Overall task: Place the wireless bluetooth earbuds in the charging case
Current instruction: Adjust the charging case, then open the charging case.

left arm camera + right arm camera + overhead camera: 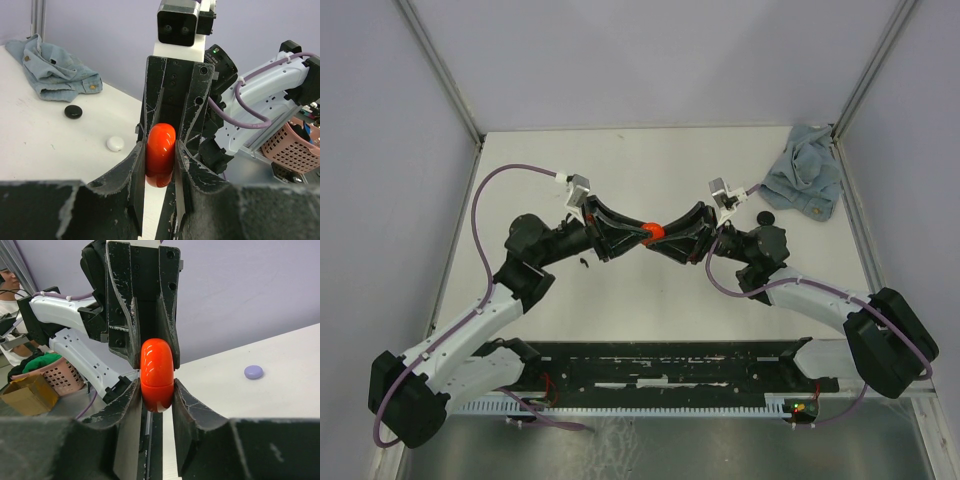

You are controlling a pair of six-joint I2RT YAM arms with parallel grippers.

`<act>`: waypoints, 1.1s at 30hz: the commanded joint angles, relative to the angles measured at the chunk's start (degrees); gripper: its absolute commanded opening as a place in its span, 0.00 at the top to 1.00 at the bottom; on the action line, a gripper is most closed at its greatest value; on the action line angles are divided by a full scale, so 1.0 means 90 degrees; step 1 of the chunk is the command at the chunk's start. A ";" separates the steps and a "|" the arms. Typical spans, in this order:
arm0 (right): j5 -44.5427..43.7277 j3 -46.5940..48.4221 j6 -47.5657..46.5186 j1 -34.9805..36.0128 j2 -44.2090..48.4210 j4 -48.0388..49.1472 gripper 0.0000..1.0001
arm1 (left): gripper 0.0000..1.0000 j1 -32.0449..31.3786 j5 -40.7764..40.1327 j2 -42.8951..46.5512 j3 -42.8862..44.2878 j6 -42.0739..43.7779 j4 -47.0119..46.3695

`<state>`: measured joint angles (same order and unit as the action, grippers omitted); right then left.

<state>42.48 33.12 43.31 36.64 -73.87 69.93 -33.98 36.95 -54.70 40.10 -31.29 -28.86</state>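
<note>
A glossy red charging case hangs above the middle of the table, lid closed, its seam showing in the right wrist view. My left gripper is shut on one end of the case, a finger pressed against each flat side. My right gripper comes from the opposite side and is shut on the other end, pads touching both sides. Two tiny dark specks lie on the table under the left arm, too small to tell whether they are earbuds.
A crumpled blue cloth lies at the back right corner. Round discs lie on the table: a black one, a white one and a lilac one. A pink basket stands beyond the table.
</note>
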 commanded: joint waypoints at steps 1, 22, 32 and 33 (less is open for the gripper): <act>0.0167 0.0029 0.0047 -0.0007 0.0024 0.0527 0.69 | 0.80 -0.0014 0.0003 0.0150 0.0037 0.0140 -0.0339; 0.0324 0.0177 -0.0790 -0.0009 0.0389 -0.0611 0.89 | 0.35 -0.0014 -0.0652 0.0255 0.0566 0.1019 0.1613; 0.0426 0.0083 -0.1184 0.0006 0.0423 -0.0865 0.89 | 0.34 -0.0002 -0.1136 0.0204 0.0855 0.0928 0.2004; 0.0431 0.0074 -0.1210 0.0003 0.0445 -0.0909 0.89 | 0.34 -0.0004 -0.1184 0.0172 0.0895 0.0936 0.2064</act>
<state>44.71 33.12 34.59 36.64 -71.66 60.88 -34.00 29.41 -52.75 44.62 -24.51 -11.22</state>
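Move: The red charging case is pinched between both hands: its middle lies about 1 cm right of the left hand's point and 1 cm left of the right hand's, level with both. Roughly 22 cm below the hands, the black earbud lies about 15 cm left and 1 cm ahead of the left hand. The white case is some 22 cm right and 7 ahead of it, the black case some 28 right and 13 ahead. The left fingers open and let go of the red case while the right fingers, closing slightly at first, keep it pinched. Opening, the left hand sinks about 2 cm, then eases forward and a little left, its fingertips dipping and the hand turning a little counter-clockwise. The right hand lowers the case about 2 cm, tipping its fingers down some 5 degrees. ##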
